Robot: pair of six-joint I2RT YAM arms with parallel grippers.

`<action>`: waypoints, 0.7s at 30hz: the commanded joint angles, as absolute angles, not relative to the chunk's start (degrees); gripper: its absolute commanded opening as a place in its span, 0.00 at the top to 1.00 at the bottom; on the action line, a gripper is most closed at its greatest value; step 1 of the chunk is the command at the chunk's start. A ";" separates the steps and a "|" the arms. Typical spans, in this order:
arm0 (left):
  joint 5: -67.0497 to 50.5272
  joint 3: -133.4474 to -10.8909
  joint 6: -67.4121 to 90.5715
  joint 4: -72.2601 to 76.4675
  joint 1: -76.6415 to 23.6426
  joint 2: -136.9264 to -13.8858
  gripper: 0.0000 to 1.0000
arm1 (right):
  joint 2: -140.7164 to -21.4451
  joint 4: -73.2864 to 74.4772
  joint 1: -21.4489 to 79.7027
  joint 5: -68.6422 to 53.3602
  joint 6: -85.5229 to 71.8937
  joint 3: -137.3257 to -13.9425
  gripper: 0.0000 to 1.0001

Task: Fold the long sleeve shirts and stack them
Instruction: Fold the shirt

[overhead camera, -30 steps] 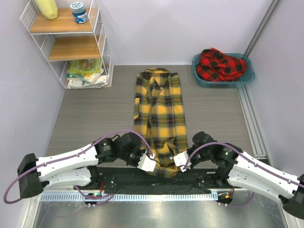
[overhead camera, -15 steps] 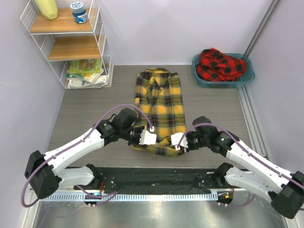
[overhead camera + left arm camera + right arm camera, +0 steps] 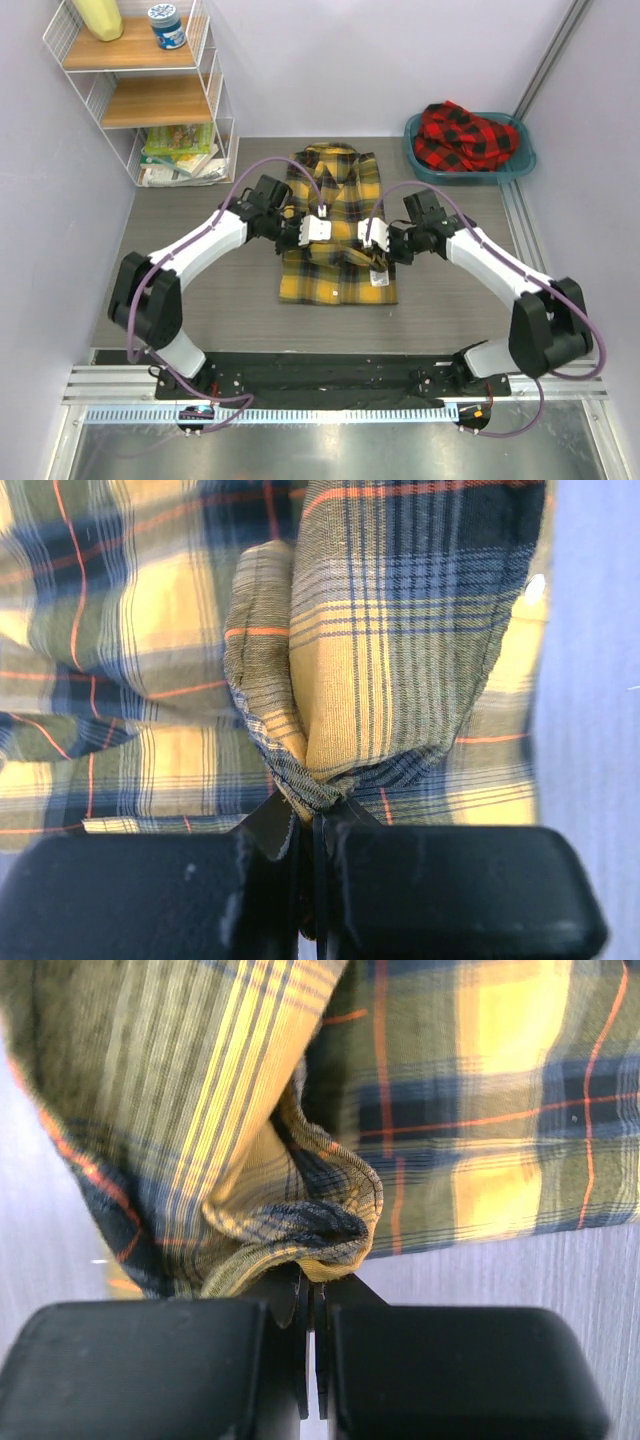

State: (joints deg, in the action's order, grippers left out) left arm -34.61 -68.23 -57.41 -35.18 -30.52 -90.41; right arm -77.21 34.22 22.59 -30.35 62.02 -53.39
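The yellow-and-black long sleeve shirt (image 3: 335, 225) lies in the middle of the table, its lower part doubled over the upper part, collar at the far end. My left gripper (image 3: 318, 228) is shut on a bunched hem corner of this shirt (image 3: 300, 770) over its left side. My right gripper (image 3: 372, 236) is shut on the other hem corner (image 3: 320, 1235) over the right side. Both held corners hang just above the flat cloth. The red-and-black long sleeve shirt (image 3: 465, 135) lies crumpled in the teal basin (image 3: 512, 168) at the far right.
A white wire shelf rack (image 3: 150, 90) with a yellow bottle (image 3: 98, 17), a jar (image 3: 166, 25) and papers stands at the far left. A metal rail (image 3: 528, 250) runs along the table's right edge. Purple walls close in on both sides.
Both grippers carried the yellow shirt's bottom hem from the near edge toward the far end, folding the lower part over the upper. The shirt is now about two thirds as long.
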 commanded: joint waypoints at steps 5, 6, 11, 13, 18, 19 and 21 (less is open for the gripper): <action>-37.44 -75.93 -61.43 -34.81 -26.11 -99.83 1.00 | -88.15 29.80 18.81 -33.66 66.18 -62.04 0.99; -37.35 -76.29 -61.70 -34.63 -25.58 -100.37 1.00 | -89.55 29.36 18.72 -33.66 66.36 -62.22 0.99; -37.44 -78.39 -62.49 -34.01 -24.70 -102.39 1.00 | -91.84 25.85 18.37 -33.84 66.01 -62.67 0.99; -37.62 -79.19 -62.32 -34.01 -24.52 -103.27 1.00 | -92.72 25.49 18.11 -33.75 65.83 -62.93 0.99; -36.48 -81.56 -63.28 -34.36 -24.26 -105.90 1.00 | -95.01 24.26 17.40 -32.88 66.01 -63.63 0.99; -36.39 -81.82 -63.37 -34.54 -24.26 -107.13 1.00 | -95.36 23.82 17.23 -32.70 65.83 -63.81 0.99; -35.51 -82.79 -63.54 -34.80 -24.08 -108.45 1.00 | -97.11 23.21 17.14 -32.17 65.74 -64.33 0.96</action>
State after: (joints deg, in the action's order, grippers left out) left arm -35.64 -79.92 -61.80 -35.44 -24.82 -105.95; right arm -95.26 26.89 17.58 -32.05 64.77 -61.58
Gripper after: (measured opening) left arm 0.011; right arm 0.028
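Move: Between the two closed grippers hangs the shirt's hem, to go towards the collar end: the collar lies about 23 cm ahead of the left hand, 6 cm to its right and roughly 5 cm lower. From the right hand the collar is some 25 cm ahead and 10 cm left; the shirt's near fold is about 9 cm back and 9 cm left, a white tag 4 cm straight back. The basket stands 26 cm ahead, 20 cm right of that hand. Carrying the pinched hem forward over the shirt towards its collar, both hands travel side by side about 7 cm, quickly at first, then slower. They sink some 3–4 cm over the first half and then stay nearly level. The fingers keep their shut grip, and the wrists hardly turn. ##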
